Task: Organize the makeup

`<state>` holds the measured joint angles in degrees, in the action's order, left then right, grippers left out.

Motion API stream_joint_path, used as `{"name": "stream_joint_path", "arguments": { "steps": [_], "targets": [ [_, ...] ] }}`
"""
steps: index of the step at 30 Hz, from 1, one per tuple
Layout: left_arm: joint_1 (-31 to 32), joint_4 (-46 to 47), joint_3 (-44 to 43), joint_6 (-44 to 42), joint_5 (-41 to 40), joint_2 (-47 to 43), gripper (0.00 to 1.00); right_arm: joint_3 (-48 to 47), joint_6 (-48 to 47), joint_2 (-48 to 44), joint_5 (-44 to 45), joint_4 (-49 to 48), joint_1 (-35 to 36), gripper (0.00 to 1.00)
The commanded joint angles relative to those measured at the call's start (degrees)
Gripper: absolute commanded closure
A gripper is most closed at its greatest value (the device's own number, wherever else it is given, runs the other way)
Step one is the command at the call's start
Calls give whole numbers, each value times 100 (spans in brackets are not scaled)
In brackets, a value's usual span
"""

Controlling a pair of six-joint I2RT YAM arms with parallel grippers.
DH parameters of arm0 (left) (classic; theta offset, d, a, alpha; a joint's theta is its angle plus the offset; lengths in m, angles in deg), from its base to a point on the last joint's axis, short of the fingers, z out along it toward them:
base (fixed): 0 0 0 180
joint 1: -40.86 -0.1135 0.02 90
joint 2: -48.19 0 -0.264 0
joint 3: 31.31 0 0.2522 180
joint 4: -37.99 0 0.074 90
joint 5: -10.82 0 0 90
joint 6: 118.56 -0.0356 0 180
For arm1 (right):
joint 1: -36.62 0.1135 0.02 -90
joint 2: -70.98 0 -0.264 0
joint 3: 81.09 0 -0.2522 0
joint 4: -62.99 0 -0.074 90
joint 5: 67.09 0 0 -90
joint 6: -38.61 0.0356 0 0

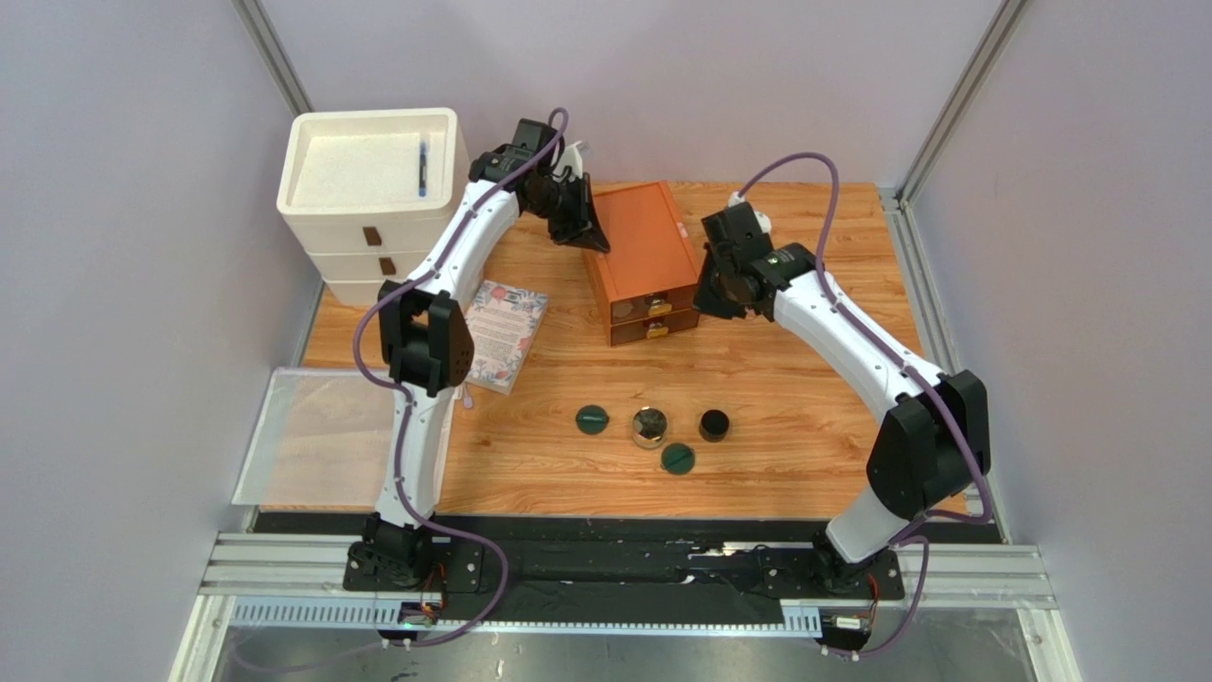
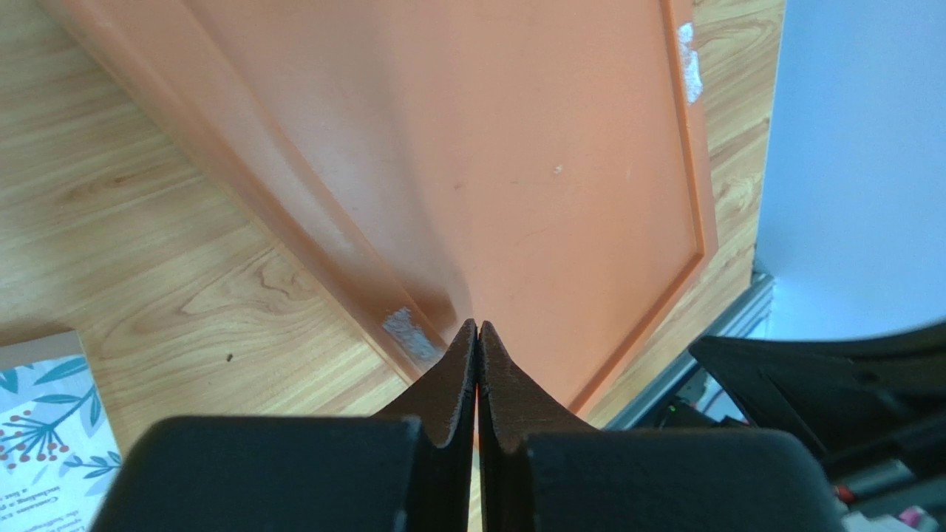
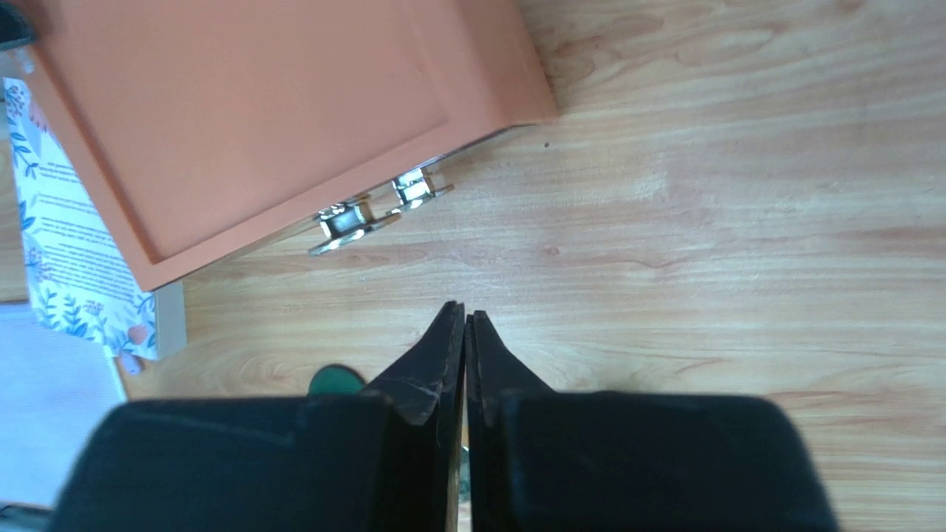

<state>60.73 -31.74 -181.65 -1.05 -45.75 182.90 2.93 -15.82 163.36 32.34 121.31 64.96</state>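
On the wooden table lie two dark green round compacts [image 1: 592, 419] [image 1: 677, 458], a gold-rimmed compact [image 1: 649, 426] and a black round jar [image 1: 713, 424]. My left gripper [image 1: 586, 228] is shut with nothing in it, its tips [image 2: 477, 327] on the left edge of the orange-brown drawer box [image 1: 643, 256]. My right gripper [image 1: 716, 291] is shut and empty, hanging just right of the box's drawer fronts. In the right wrist view its tips [image 3: 464, 316] hover over bare wood, and a sliver of a green compact [image 3: 333, 381] shows beside them.
A white drawer unit [image 1: 367, 192] stands at the back left with a blue pen on top. A floral-covered notebook [image 1: 501, 331] lies left of the box. A clear tray [image 1: 320, 434] sits at the left edge. The box's metal handles [image 3: 372, 208] face the near side.
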Motion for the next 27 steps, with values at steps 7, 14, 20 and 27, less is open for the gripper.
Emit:
{"name": "stream_joint_path", "arguments": {
  "steps": [7, 14, 20, 27],
  "targets": [
    [525, 16, -282, -817, -706, -605, 100, 1434, 1468, -361, -2646, -1043, -663, 77],
    [816, -116, -309, -984, -970, -534, 100, 2411, 2409, 25, -3544, -2186, -970, 47],
    [886, -125, -317, -993, -891, -455, 100, 2772, 3042, 421, -3808, -3338, -1120, 32],
    [895, -178, -282, -1010, -778, -402, 100, 2895, 3605, 904, -4141, -4838, -1216, 25]
  ]
}}
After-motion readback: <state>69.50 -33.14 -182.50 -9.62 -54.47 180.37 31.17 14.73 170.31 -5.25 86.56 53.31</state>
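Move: The lower drawer handle of the orange box lies about 9 cm to the right hand's left, 3 cm ahead and 10 cm below it; the upper handle sits some 5 cm above that one. The black jar is about 13 cm back and 12 cm down, with the gold compact 10 cm to the jar's left. For the left hand, the orange box's middle is about 7 cm right, 1 cm ahead and 7 cm down. Heading for the drawer front, the right hand sinks about 11 cm, first drawing back some 5 cm, then swinging forward and left towards the lower handle. On the way the wrist rolls some 40 degrees, left side up, and the shut fingers spread to about three-quarters open. The left hand, still shut, rises slightly and shifts about 5 cm right and 3 cm back, farther in over the box top; contact there can't be told. ##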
